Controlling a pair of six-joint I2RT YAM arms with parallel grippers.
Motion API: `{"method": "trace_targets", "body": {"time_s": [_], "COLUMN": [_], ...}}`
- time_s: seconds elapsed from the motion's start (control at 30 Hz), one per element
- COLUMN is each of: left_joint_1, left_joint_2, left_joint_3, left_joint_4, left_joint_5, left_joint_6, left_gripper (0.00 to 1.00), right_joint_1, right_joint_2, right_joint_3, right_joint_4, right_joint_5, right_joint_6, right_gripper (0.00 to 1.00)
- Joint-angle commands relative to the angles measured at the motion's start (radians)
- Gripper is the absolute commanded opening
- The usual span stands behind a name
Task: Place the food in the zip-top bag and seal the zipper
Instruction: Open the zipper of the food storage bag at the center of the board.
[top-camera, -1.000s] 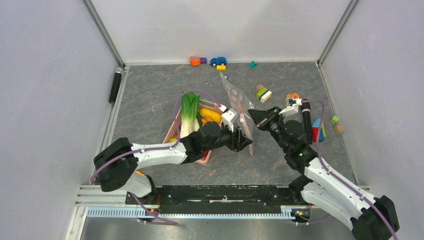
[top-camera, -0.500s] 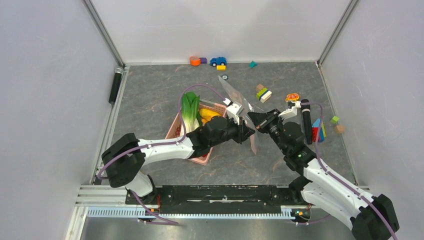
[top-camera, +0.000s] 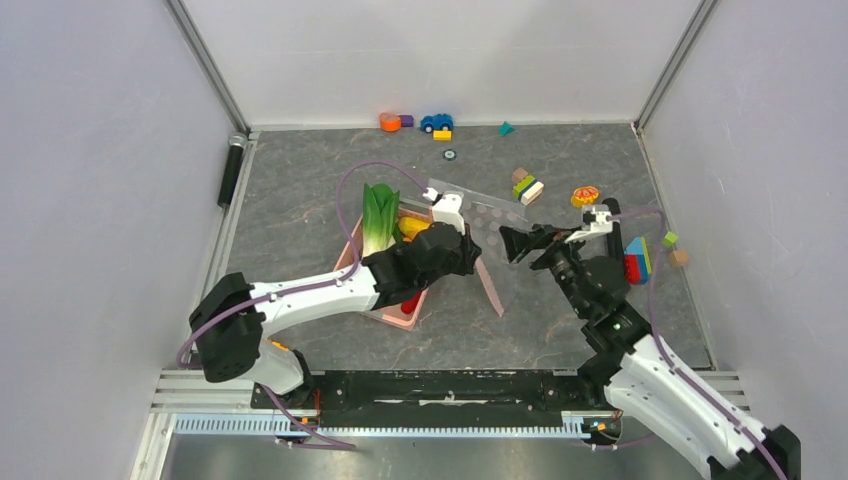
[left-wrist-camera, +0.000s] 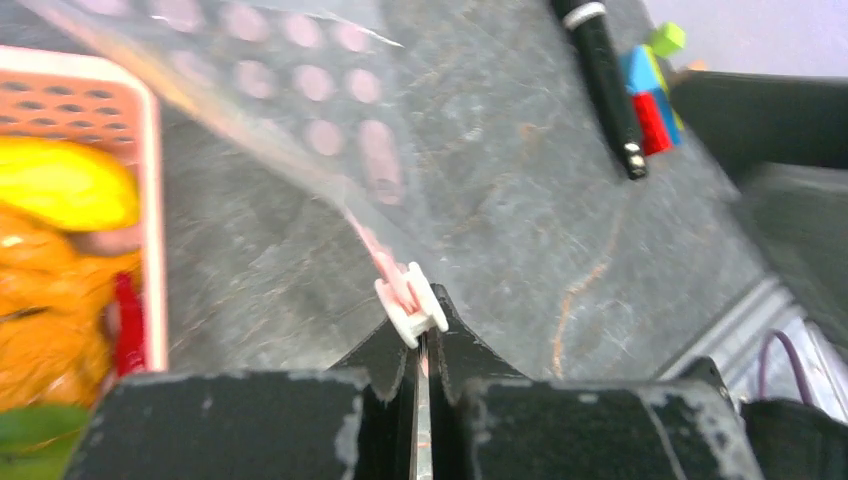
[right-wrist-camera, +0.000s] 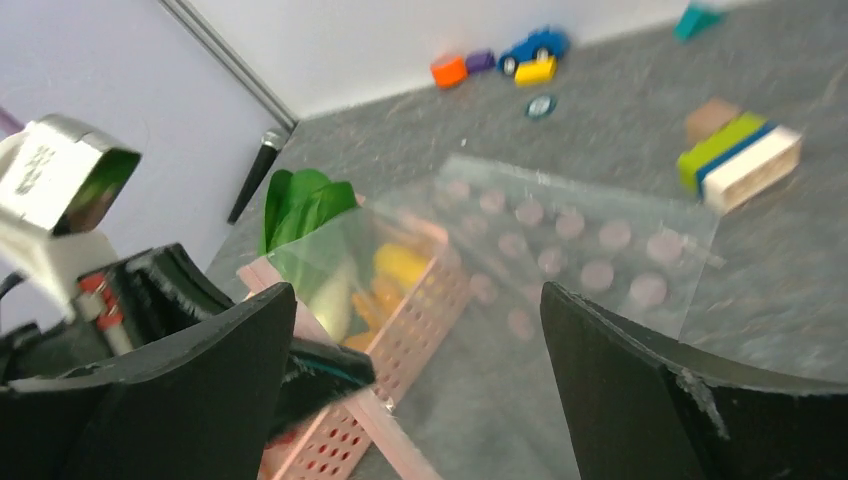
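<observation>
The clear dotted zip-top bag hangs slack between the two grippers, its pinkish zipper strip running toward me. My left gripper is shut on the zip strip, right behind the white slider, as the left wrist view shows. My right gripper is open and empty, just right of the bag, with the bag ahead of it in the right wrist view. The bok choy, mango and red chili lie in the pink basket.
Block toys and a toy car lie along the back wall. More blocks and an orange piece lie right of the bag. Stacked blocks stand beside my right arm. A black cylinder lies at the left edge.
The bag has dropped from standing upright to lying slacker and flatter. My left gripper has shifted left with the zip strip. My right gripper has drawn back to the right, off the bag.
</observation>
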Motion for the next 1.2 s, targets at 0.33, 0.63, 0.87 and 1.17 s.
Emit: {"method": "trace_targets", "body": {"time_s": [0.33, 0.63, 0.87, 1.17], "left_joint_1": [0.001, 0.001, 0.001, 0.0], "left_joint_2": [0.025, 0.05, 0.055, 0.05], "left_joint_3": [0.227, 0.262, 0.264, 0.264], "left_joint_4": [-0.417, -0.45, -0.462, -0.482], "left_joint_5": [-0.296, -0.289, -0.287, -0.289], "left_joint_6": [-0.222, -0.265, -0.299, -0.322], "left_gripper": [0.02, 0.02, 0.02, 0.02], "right_joint_1": [0.012, 0.124, 0.216, 0.336], "right_joint_2": [-0.09, 0.023, 0.137, 0.282], "right_joint_3": [-0.1, -0.147, -0.165, -0.133], "right_joint_4": [-0.174, -0.094, 0.071, 0.145], "right_joint_5": [-0.431, -0.255, -0.101, 0.151], "right_joint_6": [-0.615, -0.621, -0.558, -0.571], "right_gripper": [0.98, 0.98, 0.98, 0.98]}}
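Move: The free lower end of the bag's pink zipper strip hangs about 17 cm below the open right hand, some 5 cm back and 1 cm to its left. From that hand, the food basket is roughly 8 cm ahead, 22 cm left and 19 cm below, and the bag's dotted part about 18 cm ahead, 1 cm left and 20 cm below. From the left hand, which still pinches the strip's upper end, the free end is about 3 cm back, 6 cm right and 12 cm down. Down, after a brief small rise, goes the right hand: about 14 cm, also back and to the left some 5 cm each, towards the hanging zipper end. It rolls its left side down roughly 40 degrees and swings counter-clockwise, fingers staying wide open. Early on, the left hand shifts left and slightly forward, turning counter-clockwise, keeping its pinch by the white slider, then holds. ##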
